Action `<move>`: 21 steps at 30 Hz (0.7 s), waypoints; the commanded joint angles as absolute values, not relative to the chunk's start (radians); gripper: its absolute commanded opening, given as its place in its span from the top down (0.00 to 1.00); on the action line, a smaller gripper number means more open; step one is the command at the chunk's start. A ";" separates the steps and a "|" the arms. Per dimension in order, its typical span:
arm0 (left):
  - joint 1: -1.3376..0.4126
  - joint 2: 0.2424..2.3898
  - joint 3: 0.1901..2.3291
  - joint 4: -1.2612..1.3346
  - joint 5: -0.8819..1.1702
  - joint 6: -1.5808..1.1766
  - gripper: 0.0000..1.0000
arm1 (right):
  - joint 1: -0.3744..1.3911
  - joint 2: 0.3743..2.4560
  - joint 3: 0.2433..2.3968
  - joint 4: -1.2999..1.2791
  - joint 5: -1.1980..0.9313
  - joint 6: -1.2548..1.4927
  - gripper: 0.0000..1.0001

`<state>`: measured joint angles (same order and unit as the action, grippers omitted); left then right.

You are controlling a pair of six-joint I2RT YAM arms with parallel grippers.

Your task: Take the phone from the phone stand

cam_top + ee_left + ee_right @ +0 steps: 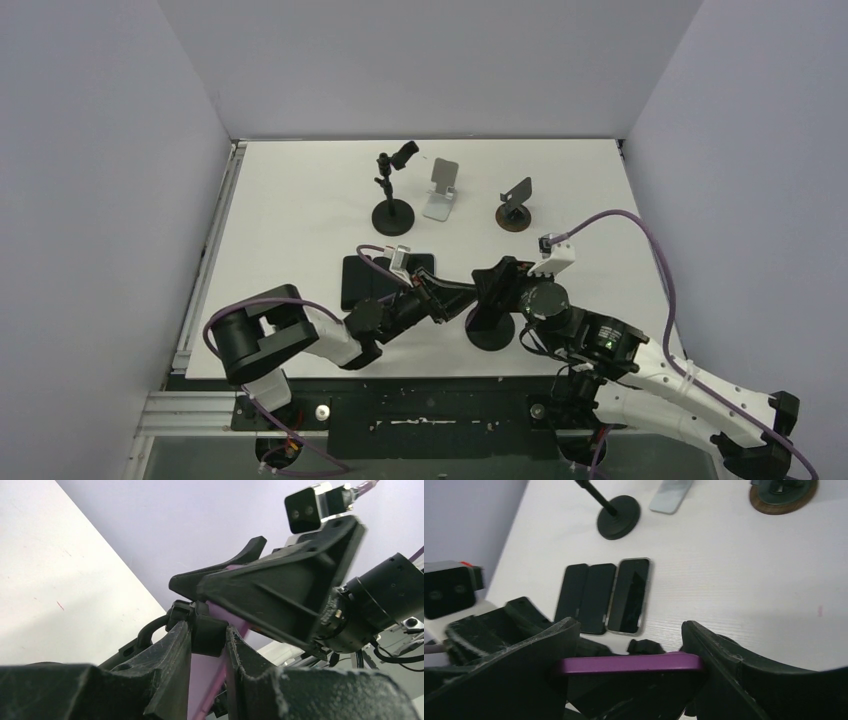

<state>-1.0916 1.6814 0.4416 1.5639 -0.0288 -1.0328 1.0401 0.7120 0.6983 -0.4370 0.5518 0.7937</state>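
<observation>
A purple phone (629, 663) sits edge-up between the fingers of my right gripper (630, 645), which is shut on its two sides. The top view hides the phone under that gripper (497, 283), above the black phone stand's round base (491, 332). From the left, my left gripper (460, 298) reaches in high above the table. In the left wrist view its two fingers (175, 655) press on a black block of the stand's holder (207, 635), with the purple phone (210, 680) just behind it and the right gripper's fingers (280, 580) above.
Three dark phones (604, 597) lie flat side by side on the white table (300, 220), left of the stand. At the back stand a black pole stand (392, 210), a silver stand (441, 190) and a stand on a wooden disc (515, 212).
</observation>
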 commanded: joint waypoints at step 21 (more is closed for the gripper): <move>-1.075 1.710 0.369 1.760 -0.047 -0.993 0.46 | 1.068 0.694 0.853 -0.391 0.201 0.750 1.00</move>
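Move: The right gripper already grips the phone. The stand head is behind the phone, some 3 cm ahead of this hand, 1 cm left and 4 cm below, with the stand base roughly 20 cm below and 3 cm right. The nearest removed phone lies about 12 cm ahead, 13 cm left and 20 cm down. The left gripper already pinches the stand head, its middle about 1 cm to the right of that hand's point. Keep the phone gripped in the right fingers and draw it off the stand head, up about 4.5 cm, to the left and back, faster towards the end, while turning the wrist some 15 degrees counter-clockwise and raising its left side. Brace the stand head with the left gripper, nudging it 1 cm forward, then open those fingers, let go and sink about 2.5 cm. ##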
